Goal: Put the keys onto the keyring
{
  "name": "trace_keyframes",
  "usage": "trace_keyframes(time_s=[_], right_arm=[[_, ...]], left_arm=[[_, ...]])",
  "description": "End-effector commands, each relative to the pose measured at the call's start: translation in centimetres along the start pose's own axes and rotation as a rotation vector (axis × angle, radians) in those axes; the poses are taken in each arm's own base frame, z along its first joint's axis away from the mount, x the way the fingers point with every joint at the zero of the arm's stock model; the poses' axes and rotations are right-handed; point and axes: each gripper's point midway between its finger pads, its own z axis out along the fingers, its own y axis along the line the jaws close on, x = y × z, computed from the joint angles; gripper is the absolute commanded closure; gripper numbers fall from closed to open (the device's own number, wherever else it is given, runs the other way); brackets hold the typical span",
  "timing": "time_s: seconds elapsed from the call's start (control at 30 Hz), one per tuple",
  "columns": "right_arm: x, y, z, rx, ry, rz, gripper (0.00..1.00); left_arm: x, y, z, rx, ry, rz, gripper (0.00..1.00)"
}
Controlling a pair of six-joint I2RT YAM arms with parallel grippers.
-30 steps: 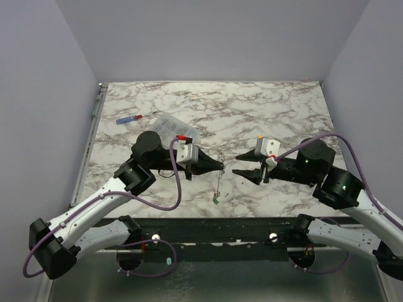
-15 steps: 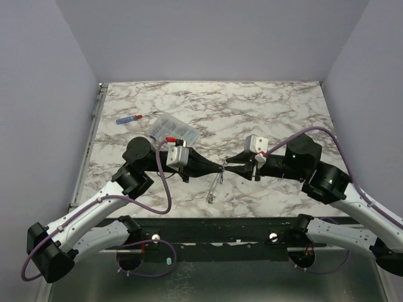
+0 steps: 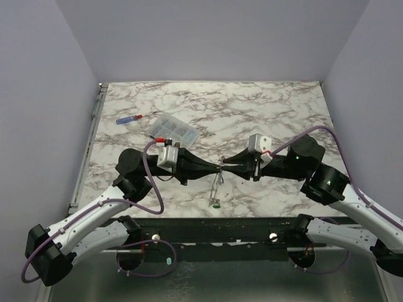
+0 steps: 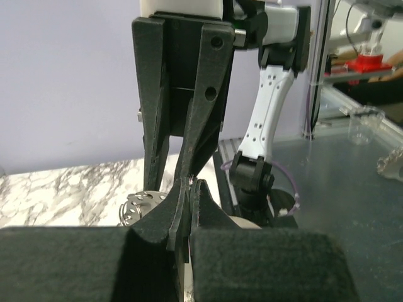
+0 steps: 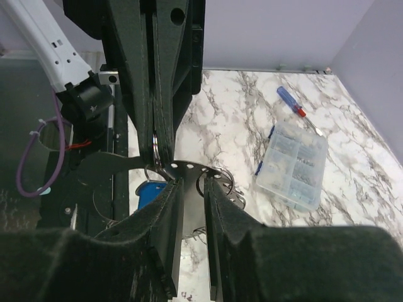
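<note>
In the top view my left gripper (image 3: 216, 168) is shut on the top of the keyring (image 3: 217, 185), a thin wire loop hanging down with a green key (image 3: 215, 204) at its bottom. The left wrist view shows the thin wire pinched between my left gripper's (image 4: 189, 184) jaws. My right gripper (image 3: 227, 167) meets it tip to tip. In the right wrist view the right gripper (image 5: 192, 184) has a narrow gap between its jaws, just over a perforated metal disc (image 5: 189, 168) and small wire rings (image 5: 217, 182). A blue key head (image 5: 149, 192) hangs behind them.
A clear compartment box (image 3: 173, 129) and a red-and-blue screwdriver (image 3: 132, 117) lie on the marble table (image 3: 271, 113) at the back left. The box (image 5: 293, 165) and screwdriver (image 5: 292, 104) also show in the right wrist view. A metal rail runs along the table's near edge.
The right gripper has come in from the right and narrowed its jaws until its tips meet the left gripper's. The left gripper has held the ring throughout and shifted slightly.
</note>
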Motion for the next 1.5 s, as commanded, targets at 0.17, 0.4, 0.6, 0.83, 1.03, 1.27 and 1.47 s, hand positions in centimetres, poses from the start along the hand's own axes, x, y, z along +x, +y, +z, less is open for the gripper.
trace_keyframes(time_s=[0.17, 0.4, 0.6, 0.83, 1.03, 1.27, 1.47], right_arm=[[-3.1, -0.2, -1.8, 0.066, -0.141, -0.006, 0.72], [-3.7, -0.2, -2.0, 0.083, -0.197, 0.022, 0.72], [-4.1, 0.6, -1.8, 0.043, -0.233, 0.046, 0.71], [-5.4, 1.3, -1.1, -0.025, -0.283, 0.056, 0.57], [-4.5, 1.1, -0.4, -0.025, -0.262, 0.085, 0.46], [-2.5, -0.3, 0.3, 0.071, -0.235, 0.176, 0.39], [-0.8, -0.8, 1.3, 0.092, -0.208, 0.224, 0.4]], left_arm=[[-7.0, -1.3, -1.2, -0.029, -0.377, -0.014, 1.0], [-8.5, -0.9, -2.5, -0.069, -0.554, -0.069, 1.0], [-9.6, -0.8, -3.7, -0.077, -0.68, -0.13, 1.0], [-9.6, -0.7, -3.6, -0.031, -0.728, -0.197, 1.0], [-9.3, -0.5, -3.5, -0.042, -0.722, -0.193, 1.0], [-8.8, 0.7, -3.4, -0.086, -0.731, -0.202, 1.0], [-8.5, 1.7, -3.3, -0.125, -0.743, -0.212, 1.0]])
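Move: Hanging from the small ring still pinched in the left fingers, the blue key is about 3 cm below the left hand and level with it, 1 cm to its right. From the right hand the blue key is about 3 cm back, 2 cm left and 1 cm lower. Counted from the right hand, the keyring's middle lies some 5 cm back, 2 cm left and 3 cm down; the green key at its near end is roughly 11 cm back, 2 cm left and 6 cm down. Lifting the pinched ring about 5 cm and drawing it left, the left hand tips its fingers up nearly 30 degrees, then rolls and carries the ring forward about 5 cm, sinking slightly and easing back right. The right hand rises with it, first edging right, then coming back left as its fingers spread, tilting up slightly; finally it goes down and forward around the blue key, without closing. ##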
